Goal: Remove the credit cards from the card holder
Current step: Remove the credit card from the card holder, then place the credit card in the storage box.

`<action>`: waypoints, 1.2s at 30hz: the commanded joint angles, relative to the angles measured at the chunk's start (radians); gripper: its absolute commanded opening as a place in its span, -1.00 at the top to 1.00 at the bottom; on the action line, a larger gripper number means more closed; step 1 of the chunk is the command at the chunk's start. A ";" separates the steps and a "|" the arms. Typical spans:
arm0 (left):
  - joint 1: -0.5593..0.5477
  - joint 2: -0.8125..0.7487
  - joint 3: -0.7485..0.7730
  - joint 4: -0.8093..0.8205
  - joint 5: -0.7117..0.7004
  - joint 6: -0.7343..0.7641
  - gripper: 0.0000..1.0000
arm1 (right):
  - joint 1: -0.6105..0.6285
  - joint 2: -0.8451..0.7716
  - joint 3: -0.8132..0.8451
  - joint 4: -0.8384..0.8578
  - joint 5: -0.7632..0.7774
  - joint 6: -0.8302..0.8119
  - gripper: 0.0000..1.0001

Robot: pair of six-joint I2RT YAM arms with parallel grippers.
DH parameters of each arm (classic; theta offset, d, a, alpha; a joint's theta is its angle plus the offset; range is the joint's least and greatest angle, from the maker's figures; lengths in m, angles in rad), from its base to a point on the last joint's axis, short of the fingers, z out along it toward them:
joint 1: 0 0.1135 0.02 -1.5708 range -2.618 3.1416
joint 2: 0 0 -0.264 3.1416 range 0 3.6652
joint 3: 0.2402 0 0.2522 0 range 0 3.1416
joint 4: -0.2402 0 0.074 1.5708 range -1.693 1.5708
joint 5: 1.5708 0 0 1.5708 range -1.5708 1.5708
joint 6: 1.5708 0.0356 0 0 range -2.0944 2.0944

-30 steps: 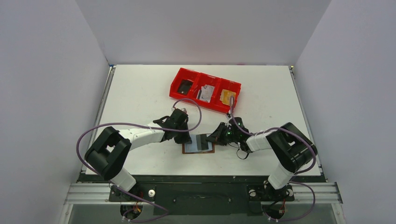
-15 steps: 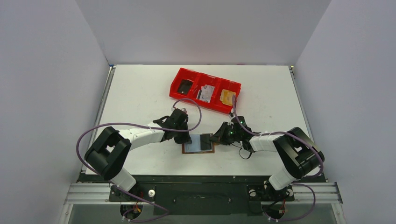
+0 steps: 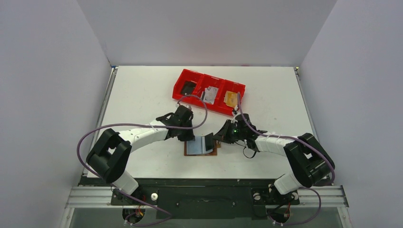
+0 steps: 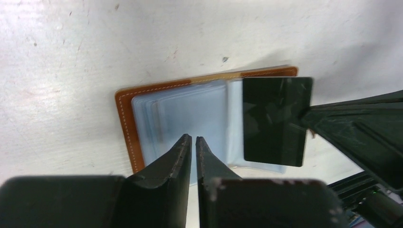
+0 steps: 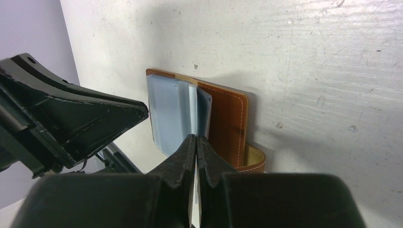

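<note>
The card holder [image 3: 201, 154] lies open on the table, brown leather [image 4: 125, 124] with clear plastic sleeves [image 4: 190, 111] inside. My right gripper [image 3: 218, 138] is shut on the edge of a credit card [image 3: 208, 142]. The card stands tilted up over the holder's right half and looks dark in the left wrist view [image 4: 277, 121]. In the right wrist view it runs edge-on out of the shut jaws [image 5: 196, 137]. My left gripper [image 3: 189, 137] hovers over the left sleeves, its jaws [image 4: 194, 138] almost together with nothing between them.
A red three-compartment tray [image 3: 178, 87] stands behind the holder with a dark item, greyish cards and a tan-gold card [image 3: 231, 98] in its compartments. Cables loop over both arms. The table's front edge [image 3: 204, 178] runs just below the holder.
The right gripper has raised the card from lying flat over the holder to standing tilted up. The left gripper has shifted slightly back along the holder's left side.
</note>
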 commanded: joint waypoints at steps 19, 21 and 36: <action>0.236 -0.229 -0.067 0.265 0.444 -0.024 0.06 | -0.007 -0.116 0.173 0.006 -0.062 0.099 1.00; 0.262 -0.244 -0.091 0.318 0.499 -0.046 0.05 | -0.005 -0.122 0.181 0.021 -0.076 0.123 1.00; 0.330 -0.247 -0.253 0.791 0.749 -0.299 -0.01 | -0.008 -0.143 0.172 0.235 -0.174 0.328 1.00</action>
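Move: The black card is already pinched in my right fingers, its middle about 3 cm left of them, 1 cm back and a little lower. From my left hand that card lies some 8 cm to the right, level ahead and about the same height. Beneath, the open card holder is centred about 5 cm right of my left hand, 3 cm back and 2 cm lower; the red tray lies roughly 24 cm ahead of that hand and 9 cm right. Keeping its pinch, my right hand lifts the card about 13 cm straight up off the holder, drifting some 4 cm left towards my left hand and tilting its fingers flatter. My left hand rises as far from over the left page, a little forward, opening to about half and rolling some 45 degrees so its fingertips swing round to face right, towards the card. ##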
